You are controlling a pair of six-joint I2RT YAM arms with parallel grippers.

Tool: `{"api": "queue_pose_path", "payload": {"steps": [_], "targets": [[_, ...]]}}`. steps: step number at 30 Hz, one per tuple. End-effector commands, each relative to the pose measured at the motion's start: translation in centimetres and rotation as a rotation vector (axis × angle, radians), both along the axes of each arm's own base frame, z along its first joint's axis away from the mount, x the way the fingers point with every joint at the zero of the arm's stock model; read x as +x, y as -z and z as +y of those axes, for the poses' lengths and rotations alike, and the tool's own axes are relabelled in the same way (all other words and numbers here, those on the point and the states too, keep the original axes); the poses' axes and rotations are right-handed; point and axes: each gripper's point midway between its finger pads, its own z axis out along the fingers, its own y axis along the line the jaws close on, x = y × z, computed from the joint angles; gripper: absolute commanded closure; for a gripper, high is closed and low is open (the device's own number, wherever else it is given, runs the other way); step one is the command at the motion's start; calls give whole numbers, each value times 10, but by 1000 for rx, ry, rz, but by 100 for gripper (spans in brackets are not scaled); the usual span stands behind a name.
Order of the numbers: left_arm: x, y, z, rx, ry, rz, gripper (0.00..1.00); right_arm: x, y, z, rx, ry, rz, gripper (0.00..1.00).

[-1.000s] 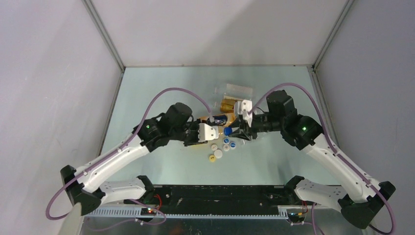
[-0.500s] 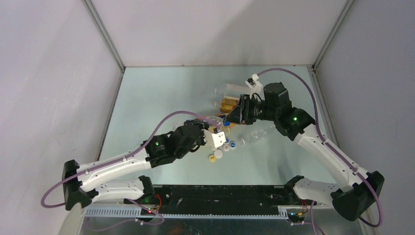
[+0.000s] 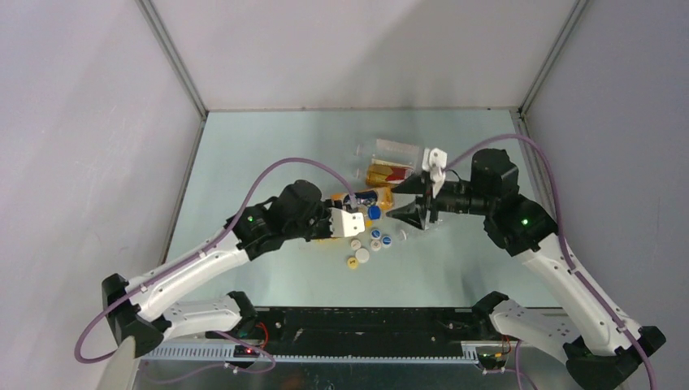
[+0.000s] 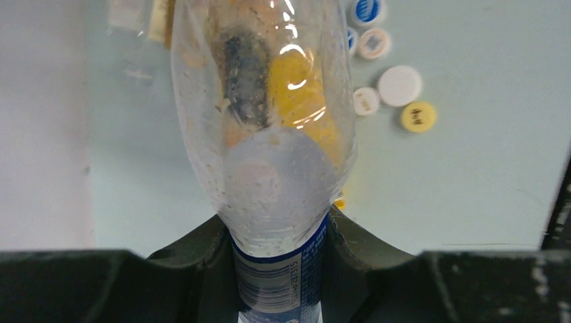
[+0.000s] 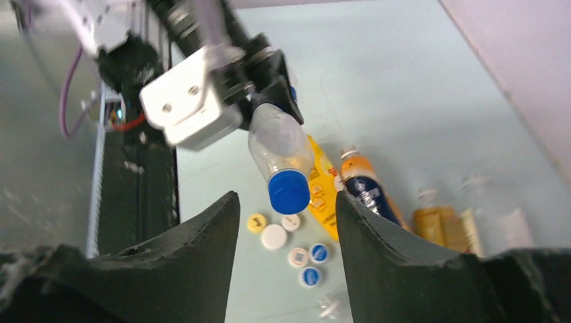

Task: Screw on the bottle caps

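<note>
My left gripper [image 4: 279, 269] is shut on the blue-labelled waist of a clear bottle [image 4: 269, 134], held above the table. In the right wrist view that bottle [image 5: 277, 145] points at the camera with a blue cap [image 5: 289, 191] on its neck. My right gripper [image 5: 286, 202] is open, its jaws apart on either side of the cap and not touching it. From above, the right gripper [image 3: 404, 207] faces the left gripper [image 3: 348, 210], with the blue cap [image 3: 374, 213] between them. Loose bottle caps [image 3: 370, 244] lie on the table below: yellow [image 5: 256, 222], white [image 5: 273, 236] and blue [image 5: 319, 252].
Other bottles lie in a heap behind the caps: an orange-yellow one [image 5: 322, 185], an orange one with a dark-blue label [image 5: 367, 188], a gold one [image 5: 438, 222] and clear ones [image 3: 394, 150]. Grey walls close in the table at the left, right and back.
The right gripper has opened. It swung to the back by the heap, then returned in front of the blue cap. The left arm dipped toward the loose caps and came back up with the bottle.
</note>
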Motion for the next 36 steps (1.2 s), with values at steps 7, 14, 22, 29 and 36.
{"api": "queue_pose_path", "payload": {"steps": [7, 14, 22, 29, 36], "targets": [[-47, -8, -30, -90, 231, 275, 95, -38, 31, 1, -134, -388, -387, 45], [-48, -14, -36, -113, 248, 284, 95, -46, 51, 5, -198, -432, -363, 49], [-48, -17, -40, -122, 255, 289, 94, -43, 61, 4, -251, -417, -347, 57], [-49, -25, -48, -164, 270, 296, 94, -39, 71, 9, -286, -395, -309, 70], [-34, -37, -54, -238, 208, 227, 94, -25, 68, 24, -213, -189, -44, 100]]}}
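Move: The blue cap sits on the neck of the bottle held in the left hand. From the open right hand it is about 5 cm to the left, level in reach and some 3 cm lower; from the left hand it is about 4 cm ahead, 7 cm right and 9 cm above. On the table, roughly 30 cm below the right hand, the loose caps lie about 5 cm left, the yellow bottle 7 cm ahead and 11 cm left, and the orange bottle 14 cm ahead and 6 cm left. The right fingertips close on the sides of the blue cap and end up pinching it, after the right hand comes down about 7 cm and back 4 cm, its wrist turning counter-clockwise and tipping the fingers downward by some 20 degrees. Meanwhile the left hand, still gripping the bottle, draws it back about 5 cm and a little right, tilting forward-down some 20 degrees. ##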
